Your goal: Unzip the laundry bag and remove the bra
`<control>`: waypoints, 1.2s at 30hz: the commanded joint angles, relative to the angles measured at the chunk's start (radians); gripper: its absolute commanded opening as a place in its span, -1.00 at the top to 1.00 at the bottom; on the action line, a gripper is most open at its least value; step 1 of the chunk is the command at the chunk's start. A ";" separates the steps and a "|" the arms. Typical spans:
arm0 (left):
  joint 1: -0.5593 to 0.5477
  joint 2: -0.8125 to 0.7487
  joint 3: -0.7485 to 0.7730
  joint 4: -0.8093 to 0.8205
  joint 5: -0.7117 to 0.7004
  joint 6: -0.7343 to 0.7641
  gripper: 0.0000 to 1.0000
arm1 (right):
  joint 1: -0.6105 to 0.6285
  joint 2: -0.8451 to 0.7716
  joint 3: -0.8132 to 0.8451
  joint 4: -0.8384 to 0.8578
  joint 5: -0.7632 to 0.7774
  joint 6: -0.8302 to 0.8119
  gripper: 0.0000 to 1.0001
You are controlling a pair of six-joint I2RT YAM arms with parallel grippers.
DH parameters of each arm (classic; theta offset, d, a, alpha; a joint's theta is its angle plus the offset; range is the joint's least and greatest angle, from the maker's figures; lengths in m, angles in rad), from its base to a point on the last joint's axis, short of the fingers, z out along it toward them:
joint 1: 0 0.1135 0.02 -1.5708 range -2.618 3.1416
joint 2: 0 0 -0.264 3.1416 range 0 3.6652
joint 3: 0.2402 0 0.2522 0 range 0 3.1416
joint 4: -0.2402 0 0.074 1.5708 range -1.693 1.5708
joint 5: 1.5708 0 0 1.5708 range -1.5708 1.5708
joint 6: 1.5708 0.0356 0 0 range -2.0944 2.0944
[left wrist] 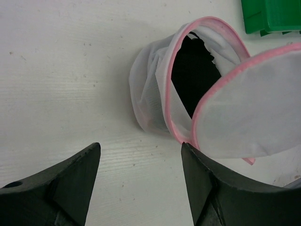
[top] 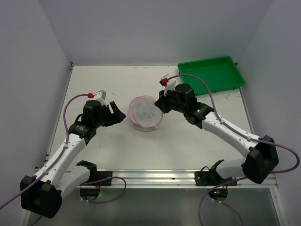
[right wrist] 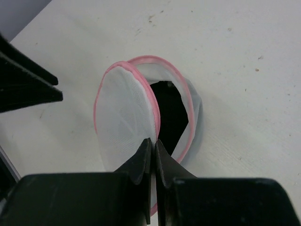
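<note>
The laundry bag point(top: 146, 113) lies on its side mid-table, a white mesh drum with pink rims. Its round lid point(right wrist: 124, 117) stands ajar from the body point(left wrist: 150, 89), leaving a dark gap between them. My right gripper point(right wrist: 153, 141) is shut on the pink edge of that lid, at the bag's right side point(top: 161, 104). My left gripper point(top: 118, 113) hovers just left of the bag, open with nothing between its fingers point(left wrist: 141, 148). The right finger's tip nearly meets the lid's lower rim; contact is unclear. The black bra shows through the opening.
A green tray point(top: 211, 74) sits at the far right corner of the white table point(top: 108, 146), and its corner shows in the left wrist view point(left wrist: 273, 14). Walls close in the table on the left, back and right.
</note>
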State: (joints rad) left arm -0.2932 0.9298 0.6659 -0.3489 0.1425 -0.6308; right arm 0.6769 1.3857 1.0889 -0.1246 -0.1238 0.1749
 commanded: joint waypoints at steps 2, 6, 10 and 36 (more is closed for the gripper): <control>0.014 0.003 0.040 0.004 0.009 0.025 -0.46 | 0.041 -0.106 -0.087 0.048 -0.100 -0.124 1.00; 0.016 0.013 0.040 0.013 0.017 0.019 -0.47 | 0.076 -0.188 -0.148 0.024 -0.285 -0.220 0.89; 0.016 0.030 0.035 0.034 0.051 0.008 -0.47 | 0.134 -0.223 -0.172 -0.064 -0.361 -0.279 0.81; 0.016 0.188 0.044 0.159 0.220 0.014 -0.40 | 0.263 -0.055 -0.011 -0.090 -0.041 -0.109 -0.67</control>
State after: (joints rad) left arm -0.2878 1.0973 0.6849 -0.2581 0.3195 -0.6312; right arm 0.9417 1.2575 0.9855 -0.3305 -0.3462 0.0223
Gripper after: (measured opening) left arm 0.705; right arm 0.818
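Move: The right hand's closed fingers already pinch the pink-edged lid of the laundry bag, which they take to a clear patch of table about 15 cm back and 10 cm left of the hand, some 21 cm below. The bag stands roughly 3 cm ahead, 9 cm left and 15 cm lower, with the bra inside at about that same place. From the empty left hand, the bag is about 4 cm ahead, 11 cm right and 8 cm lower. Back towards its base, the right hand draws the pinched lid quickly away from the bag for some 22 cm, swinging about 50 degrees counter-clockwise, sinking as the fingers open and let go. Then it comes forward about 7 cm and slightly left towards the bag, turning partly back and opening wide. The left hand, still open, eases right and slightly down towards the bag. ##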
